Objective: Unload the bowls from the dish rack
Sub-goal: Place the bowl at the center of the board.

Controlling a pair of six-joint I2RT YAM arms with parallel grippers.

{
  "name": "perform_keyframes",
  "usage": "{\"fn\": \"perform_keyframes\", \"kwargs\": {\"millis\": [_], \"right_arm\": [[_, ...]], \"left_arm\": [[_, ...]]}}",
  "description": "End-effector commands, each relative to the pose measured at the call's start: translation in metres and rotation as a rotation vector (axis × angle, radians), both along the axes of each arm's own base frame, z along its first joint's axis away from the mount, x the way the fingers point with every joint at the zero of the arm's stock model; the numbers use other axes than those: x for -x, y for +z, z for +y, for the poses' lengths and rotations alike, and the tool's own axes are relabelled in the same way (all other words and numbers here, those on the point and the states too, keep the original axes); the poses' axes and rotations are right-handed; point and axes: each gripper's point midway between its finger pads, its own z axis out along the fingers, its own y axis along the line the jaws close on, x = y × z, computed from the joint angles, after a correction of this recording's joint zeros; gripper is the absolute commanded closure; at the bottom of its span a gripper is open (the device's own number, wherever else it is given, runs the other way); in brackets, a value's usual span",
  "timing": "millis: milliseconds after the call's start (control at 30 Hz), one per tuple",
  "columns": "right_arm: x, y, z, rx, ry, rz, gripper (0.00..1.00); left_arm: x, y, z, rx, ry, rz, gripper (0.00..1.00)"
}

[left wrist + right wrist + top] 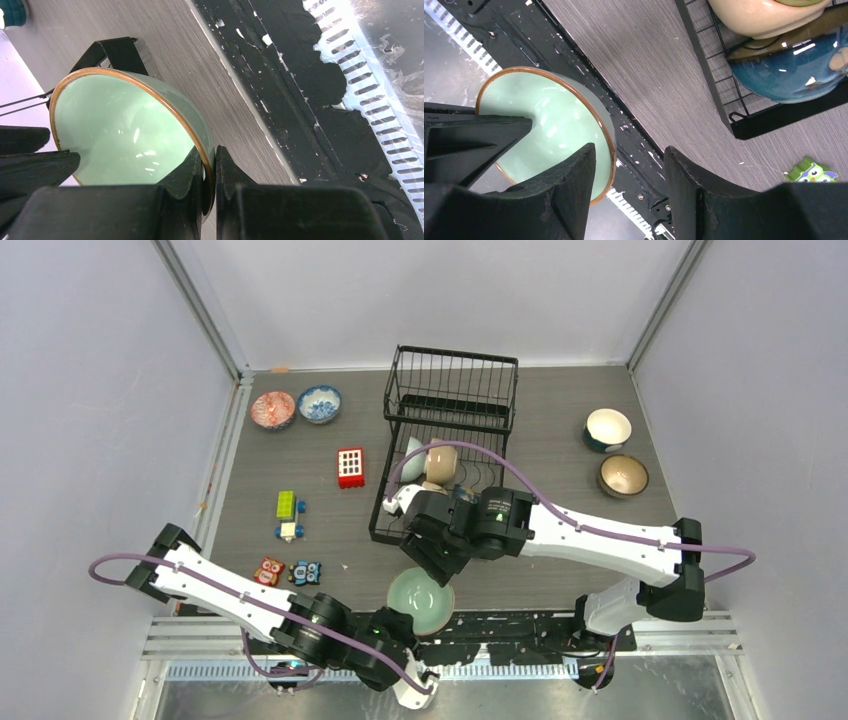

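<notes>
A pale green bowl (420,600) (120,130) (544,125) with a brown rim hangs tilted over the table's front edge. My left gripper (402,620) (210,160) is shut on its rim, one finger inside and one outside. My right gripper (432,568) (630,149) is open and straddles the opposite rim, with a wide gap to its outer finger. The black wire dish rack (455,355) (709,75) stands behind. It holds a cream bowl (440,462) (759,17), a dark blue bowl (465,495) (784,75) and a pale bowl (412,455).
A red patterned bowl (272,410) and a blue-and-white bowl (320,403) sit at the back left. A cream bowl (608,428) and a brown bowl (623,475) sit at the right. A red block (350,467), toy blocks (288,505) and owl figures (268,570) (811,172) lie left of the rack.
</notes>
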Motion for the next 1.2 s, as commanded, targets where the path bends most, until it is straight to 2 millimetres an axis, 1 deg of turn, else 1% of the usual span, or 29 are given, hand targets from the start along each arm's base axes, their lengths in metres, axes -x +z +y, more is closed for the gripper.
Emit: {"fn": "perform_keyframes", "kwargs": {"millis": [0, 133, 400, 600, 733, 833, 1067, 1167], "right_arm": [[0.0, -0.003, 0.013, -0.03, 0.02, -0.023, 0.44], [0.003, -0.012, 0.017, -0.017, 0.026, -0.013, 0.49], [0.008, -0.022, 0.014, 0.017, 0.042, -0.009, 0.58], [0.011, -0.028, 0.016, 0.027, 0.053, -0.009, 0.57], [0.013, -0.033, 0.017, 0.041, 0.056, 0.001, 0.53], [0.013, -0.034, 0.019, 0.036, 0.052, 0.0, 0.54], [0.013, -0.034, 0.021, 0.035, 0.048, -0.003, 0.63], [0.015, -0.035, 0.021, 0.041, 0.052, -0.002, 0.71]], "left_arm": [[-0.003, 0.017, -0.007, 0.062, 0.001, -0.027, 1.0], [0.0, 0.018, -0.007, 0.064, -0.002, -0.013, 1.0], [0.007, 0.016, -0.007, 0.075, 0.014, 0.038, 1.0], [0.01, 0.017, -0.01, 0.088, 0.023, 0.055, 1.0], [0.011, 0.018, -0.01, 0.093, 0.024, 0.054, 1.0], [0.01, 0.02, -0.01, 0.096, 0.026, 0.051, 1.0], [0.01, 0.021, -0.009, 0.101, 0.03, 0.053, 1.0], [0.012, 0.021, -0.009, 0.107, 0.029, 0.064, 1.0]]}}
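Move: The green bowl, held up by the rim in the left hand, has its middle about 4 cm back, 4 cm left and 6 cm below the right hand. From the right hand, the patterned cream bowl in the rack lies some 13 cm ahead and 1 cm left, and the blue bowl about 11 cm ahead and 6 cm right, both far below. From the left hand, the green bowl's middle is roughly 5 cm ahead and 2 cm right. The right hand sinks about 4 cm over the left-held green bowl's rim, drifting back and left, fingers partly closing. ##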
